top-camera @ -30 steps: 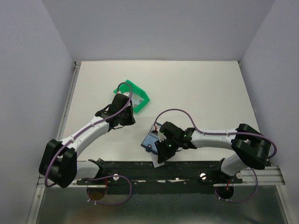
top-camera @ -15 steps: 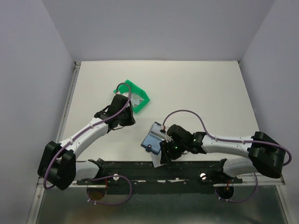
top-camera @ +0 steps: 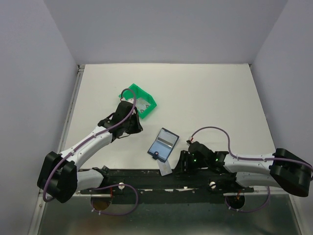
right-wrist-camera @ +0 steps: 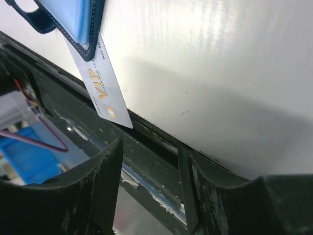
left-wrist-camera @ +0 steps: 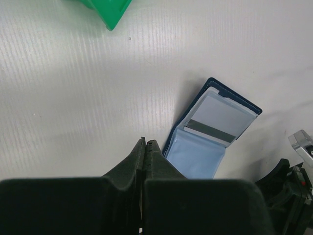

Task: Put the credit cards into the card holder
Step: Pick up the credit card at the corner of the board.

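The card holder lies open on the white table, navy outside and light blue inside. A pale grey credit card with a black stripe sits in its upper half. A second credit card, printed "VIP", sticks out from under the holder's near edge over the black rail. My left gripper is shut and empty, just left of the holder. My right gripper is open and empty, low at the table's near edge, right of the VIP card.
A green plastic bin stands behind my left gripper with a pale grey piece inside; its corner shows in the left wrist view. The black mounting rail runs along the table's near edge. Grey walls close off three sides.
My right gripper has pulled back from over the card holder toward the near edge and to the right, opening wider. The holder now lies uncovered and open. The left arm has barely moved.
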`<state>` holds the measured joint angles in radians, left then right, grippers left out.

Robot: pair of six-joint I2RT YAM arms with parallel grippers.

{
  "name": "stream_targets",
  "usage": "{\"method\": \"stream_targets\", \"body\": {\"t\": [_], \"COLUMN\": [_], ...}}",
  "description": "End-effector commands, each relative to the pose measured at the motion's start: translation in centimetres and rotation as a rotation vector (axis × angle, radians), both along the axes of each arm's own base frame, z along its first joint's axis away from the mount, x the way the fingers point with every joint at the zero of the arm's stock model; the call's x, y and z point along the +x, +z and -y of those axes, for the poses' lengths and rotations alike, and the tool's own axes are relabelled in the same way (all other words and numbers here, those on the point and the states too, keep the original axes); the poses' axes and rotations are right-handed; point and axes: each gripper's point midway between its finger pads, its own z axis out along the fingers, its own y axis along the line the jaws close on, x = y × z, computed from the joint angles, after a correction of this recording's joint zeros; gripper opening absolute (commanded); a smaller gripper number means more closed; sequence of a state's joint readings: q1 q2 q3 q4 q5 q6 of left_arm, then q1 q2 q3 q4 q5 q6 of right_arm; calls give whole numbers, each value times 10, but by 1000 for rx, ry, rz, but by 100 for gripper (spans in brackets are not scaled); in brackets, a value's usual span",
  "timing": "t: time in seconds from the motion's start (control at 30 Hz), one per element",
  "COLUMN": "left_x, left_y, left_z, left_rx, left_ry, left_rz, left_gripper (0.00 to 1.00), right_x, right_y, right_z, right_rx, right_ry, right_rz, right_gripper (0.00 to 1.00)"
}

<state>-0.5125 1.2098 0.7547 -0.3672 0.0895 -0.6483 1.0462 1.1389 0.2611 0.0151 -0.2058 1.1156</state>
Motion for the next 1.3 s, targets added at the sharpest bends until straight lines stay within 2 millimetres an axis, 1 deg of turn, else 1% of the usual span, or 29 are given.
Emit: {"method": "stream_targets", "body": {"t": [0.0,0.07,0.27,0.33,0.5,0.63,0.77,0.93,1.13,1.27], "left_x": [-1,-1,1,1,2,4,5,7,7,8], "left_y": [9,8,6,5,2,2,1,-1,-3,-4], "left_z": [4,5,6,7,7,7,8,9,10,10], "left_rx": [-26,-24,-21,-19,-12,-8,-6,-5,-1,-2], "left_ry": [2,3,0,-1,-3,-5,-7,-11,-13,-14], "left_rz": [17,14,7,7,4,8,8,7,5,4], "left_gripper": [3,3,3,3,3,3,3,3,3,3], "right_x": [18,20,24,22,20,19,22,25,29,31], "right_y": [11,6,-1,-5,-10,-13,-13,-15,-15,-10], "right_z": [-15,-11,-12,-12,-20,-25,-28,-31,-27,-28], "right_rx": [119,104,82,71,59,65,58,51,55,60], "right_ry": [-177,-206,-253,-253,-233,-222,-221,-229,-250,-239], "right_rz": [-8,-15,-28,-43,-73,-80,-68,-68,-50,-17], "right_gripper": [57,57,56,55,54,51,48,40,38,34]}}
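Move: From the right gripper, the credit card jutting out under the card holder lies about 6 cm left and 3 cm ahead, perhaps 1 cm lower. The card holder's middle is some 6 cm left and 14 cm ahead; its clasp is roughly 10 cm left and 8 cm ahead. From the left gripper, that card lies about 16 cm back, 12 cm right and 10 cm down. Bring the right gripper about 4 cm left, low along the table's front edge, to the overhanging outer corner of the credit card, easing forward slightly at first. Turn the wrist some 10 degrees clockwise, then partly close the fingers around that corner, leaving a gap; no firm pinch on the card yet. ##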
